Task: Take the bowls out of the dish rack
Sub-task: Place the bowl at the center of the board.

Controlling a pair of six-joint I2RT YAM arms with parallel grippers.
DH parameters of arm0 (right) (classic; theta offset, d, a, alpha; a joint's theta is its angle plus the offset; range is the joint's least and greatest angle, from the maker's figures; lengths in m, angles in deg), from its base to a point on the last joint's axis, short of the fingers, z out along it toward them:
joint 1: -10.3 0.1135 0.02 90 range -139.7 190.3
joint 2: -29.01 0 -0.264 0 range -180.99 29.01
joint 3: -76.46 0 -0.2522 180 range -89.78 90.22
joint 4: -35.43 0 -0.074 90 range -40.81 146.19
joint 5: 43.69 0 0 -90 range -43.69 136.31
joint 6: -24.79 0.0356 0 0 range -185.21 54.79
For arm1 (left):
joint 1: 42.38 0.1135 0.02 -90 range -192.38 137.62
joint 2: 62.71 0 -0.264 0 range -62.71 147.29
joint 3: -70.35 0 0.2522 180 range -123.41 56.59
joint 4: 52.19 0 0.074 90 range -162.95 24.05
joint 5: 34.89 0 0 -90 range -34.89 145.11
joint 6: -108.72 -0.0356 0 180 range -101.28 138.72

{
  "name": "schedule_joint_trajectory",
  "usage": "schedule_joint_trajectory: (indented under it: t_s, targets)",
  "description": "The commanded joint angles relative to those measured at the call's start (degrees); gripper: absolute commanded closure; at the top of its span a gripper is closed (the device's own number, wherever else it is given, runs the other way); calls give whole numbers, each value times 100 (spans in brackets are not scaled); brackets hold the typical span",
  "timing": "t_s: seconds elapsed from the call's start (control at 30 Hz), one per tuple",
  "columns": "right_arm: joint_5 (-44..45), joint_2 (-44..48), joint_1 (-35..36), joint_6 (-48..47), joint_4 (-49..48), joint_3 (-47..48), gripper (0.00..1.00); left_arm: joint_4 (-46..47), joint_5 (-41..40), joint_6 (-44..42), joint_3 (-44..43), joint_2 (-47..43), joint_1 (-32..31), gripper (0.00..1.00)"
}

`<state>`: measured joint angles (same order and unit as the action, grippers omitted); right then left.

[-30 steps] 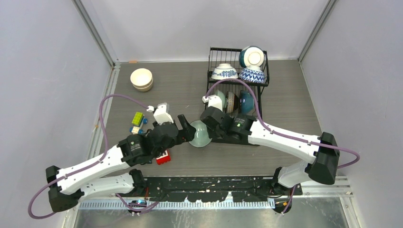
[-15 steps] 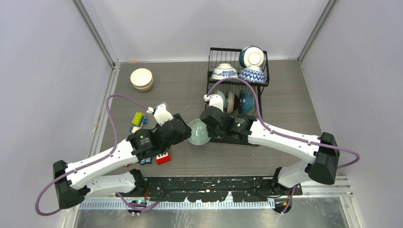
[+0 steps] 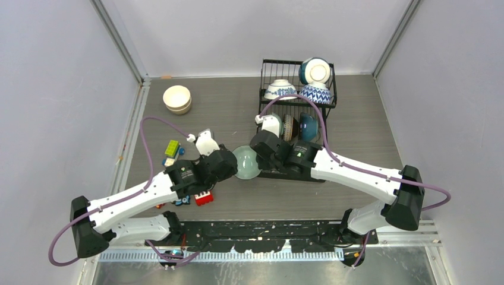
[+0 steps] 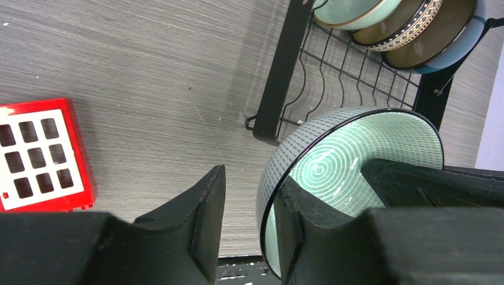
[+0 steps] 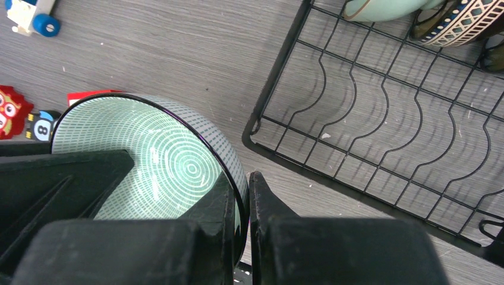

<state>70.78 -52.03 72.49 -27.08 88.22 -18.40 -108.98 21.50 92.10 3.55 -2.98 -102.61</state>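
Note:
A pale green bowl (image 3: 246,163) with ring patterns is held open side up just left of the black wire dish rack (image 3: 262,77). My right gripper (image 3: 260,159) is shut on its right rim, one finger inside and one outside (image 5: 242,178). My left gripper (image 3: 232,164) straddles the opposite rim (image 4: 252,178): its inner finger lies against the bowl (image 4: 356,148), while a gap remains at the outer finger, so it is open. Three more bowls (image 3: 289,126) stand on edge in the lower slots. Three others (image 3: 315,93) sit in the upper basket.
Stacked cream bowls (image 3: 177,98) sit at the far left of the table. Toy blocks lie near my left arm: a red one (image 3: 204,197), also under the left wrist (image 4: 38,154), and a yellow-green one (image 3: 172,148). Empty rack slots (image 5: 380,113) lie beside the held bowl.
My left gripper has moved down onto the green bowl's left rim and narrowed its jaws around it. My right gripper has kept holding the bowl, shifting it slightly up.

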Motion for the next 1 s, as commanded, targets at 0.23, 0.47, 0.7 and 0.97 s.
schedule_joint_trajectory:
  t_s: [0.23, 0.47, 0.7, 0.97]
  targets:
    - [47, -103, 19, 290, -230, 522, 99, 29, -261, 45, -77, -30, 20, 74]
    - [-1, -102, 18, 261, -211, 510, 99, 75, -302, 29, -3, -75, 20, 92]
    - [-149, 6, 19, 164, -200, 459, 60, 79, -337, -96, -28, -87, 50, 100]
    - [-195, 279, 17, 26, -47, 456, 15, -69, -427, -331, -143, -217, 209, 100]
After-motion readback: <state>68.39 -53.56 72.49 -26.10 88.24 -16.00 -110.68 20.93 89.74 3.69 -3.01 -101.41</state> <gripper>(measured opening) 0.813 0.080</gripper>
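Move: The green bowl hangs level between my hands, still pinched by my right; its middle is about 5 cm to that hand's left and roughly 2 cm below it. From my left hand, whose open fingers already straddle the near rim, the bowl's middle is some 5 cm right, 2 cm ahead and 2 cm down. The red toy block sits about 12 cm back, 12 cm left and 16 cm below my left hand; the mint bowl in the rack is roughly 12 cm ahead of my right hand, 4 cm right and 9 cm lower. I hold my left hand in place and close its half-open fingers onto the left rim of the green bowl, while my right, still gripping the opposite rim, eases about 1 cm to the left. Once my left pinches, I spread my right fingers wide to let go, and my left draws the bowl roughly 1 cm to the left. ##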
